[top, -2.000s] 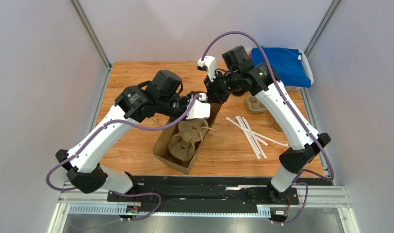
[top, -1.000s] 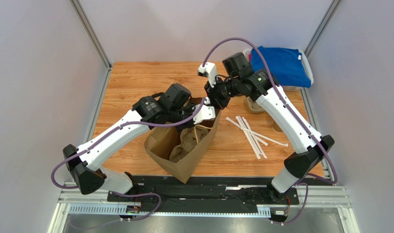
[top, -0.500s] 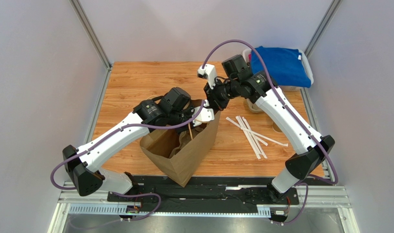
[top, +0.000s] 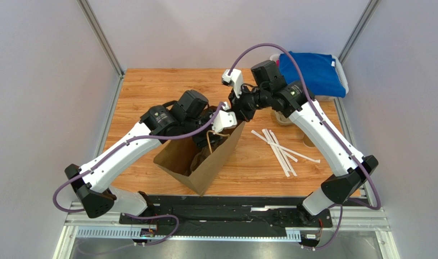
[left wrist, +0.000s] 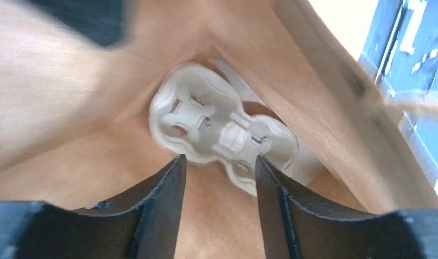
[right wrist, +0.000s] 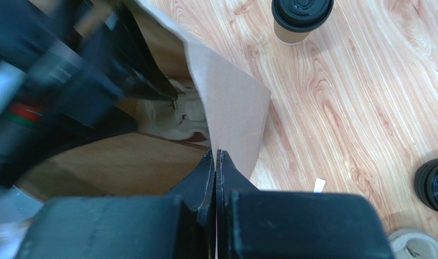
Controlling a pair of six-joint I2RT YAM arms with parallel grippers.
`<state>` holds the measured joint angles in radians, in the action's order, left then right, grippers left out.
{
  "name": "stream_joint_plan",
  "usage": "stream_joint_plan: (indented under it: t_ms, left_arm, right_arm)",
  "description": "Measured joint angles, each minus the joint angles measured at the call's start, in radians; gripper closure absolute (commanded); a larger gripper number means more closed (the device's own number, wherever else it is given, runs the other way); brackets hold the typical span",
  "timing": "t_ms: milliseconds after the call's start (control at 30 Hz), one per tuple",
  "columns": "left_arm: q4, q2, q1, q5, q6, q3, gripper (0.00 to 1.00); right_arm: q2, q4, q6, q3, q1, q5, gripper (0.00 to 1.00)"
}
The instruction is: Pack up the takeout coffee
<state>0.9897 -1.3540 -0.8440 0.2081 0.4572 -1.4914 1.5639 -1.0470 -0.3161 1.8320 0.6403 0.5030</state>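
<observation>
The takeout coffee (right wrist: pixel 302 16), a small paper cup under a black lid, stands on the wood at the top of the right wrist view, apart from both grippers. A brown paper bag (top: pixel 205 164) stands open at the table's middle. My right gripper (right wrist: pixel 215 154) is shut on the bag's rim (right wrist: pixel 232 102). My left gripper (left wrist: pixel 220 162) hangs open inside the bag's mouth with nothing between its fingers. Below it, a pale pulp cup carrier (left wrist: pixel 205 116) lies at the bottom of the bag. In the top view the left arm hides the coffee.
Several white straws (top: pixel 280 148) lie on the wood right of the bag. A blue cloth (top: pixel 313 73) covers a white bin at the back right. Another black lid (right wrist: pixel 434 186) and a pale pulp piece (right wrist: pixel 415 245) show at the right wrist view's right edge.
The bag is still standing with its mouth up. My left gripper has opened and moved down. The right gripper still pinches the rim.
</observation>
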Motion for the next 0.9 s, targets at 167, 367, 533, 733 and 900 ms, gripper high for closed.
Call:
stream_joint_plan:
  t_ms: [167,367,533,733,900]
  left_arm:
    - [0.006,0.009,0.000,0.001,-0.011,-0.084,0.38]
    - [0.006,0.058,0.000,0.020,-0.025,-0.106,0.37]
    - [-0.046,0.133,0.000,0.041,-0.043,-0.106,0.33]
    - [-0.152,0.223,0.000,0.074,-0.086,-0.106,0.24]
    - [-0.281,0.297,0.000,0.059,-0.153,-0.104,0.19]
  right_arm:
    - [-0.017,0.006,-0.018,-0.036,0.000,-0.005,1.00]
    - [-0.024,0.014,-0.037,-0.070,0.000,-0.025,1.00]
    - [-0.055,0.015,-0.052,-0.104,0.000,-0.040,1.00]
    - [-0.087,0.019,-0.076,-0.125,0.000,-0.053,1.00]
    - [-0.125,0.035,-0.098,-0.168,0.000,-0.057,1.00]
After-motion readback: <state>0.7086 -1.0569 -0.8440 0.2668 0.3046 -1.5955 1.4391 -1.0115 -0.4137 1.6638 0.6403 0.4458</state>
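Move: The lidded coffee cup stands roughly 23 cm ahead of the left gripper, 8 cm to its left and 20 cm below. The left gripper is inside the paper bag, with the cup carrier some 20 cm below it, about 5 cm ahead and straight in line sideways. From the right gripper, which holds the bag's rim, the cup lies about 18 cm ahead, 20 cm left and 25 cm below; the straws lie 5 cm ahead, 15 cm right and 30 cm below. Lift the empty left gripper up out of the paper bag by about 19 cm, easing back slightly towards the base late on, rolling it some 40 degrees so the fingers swing from slanting down to pointing nearly level to the right, and opening them wider. Keep the right gripper pinched on the bag's far right rim and draw it a few centimetres right, slightly down and back. ##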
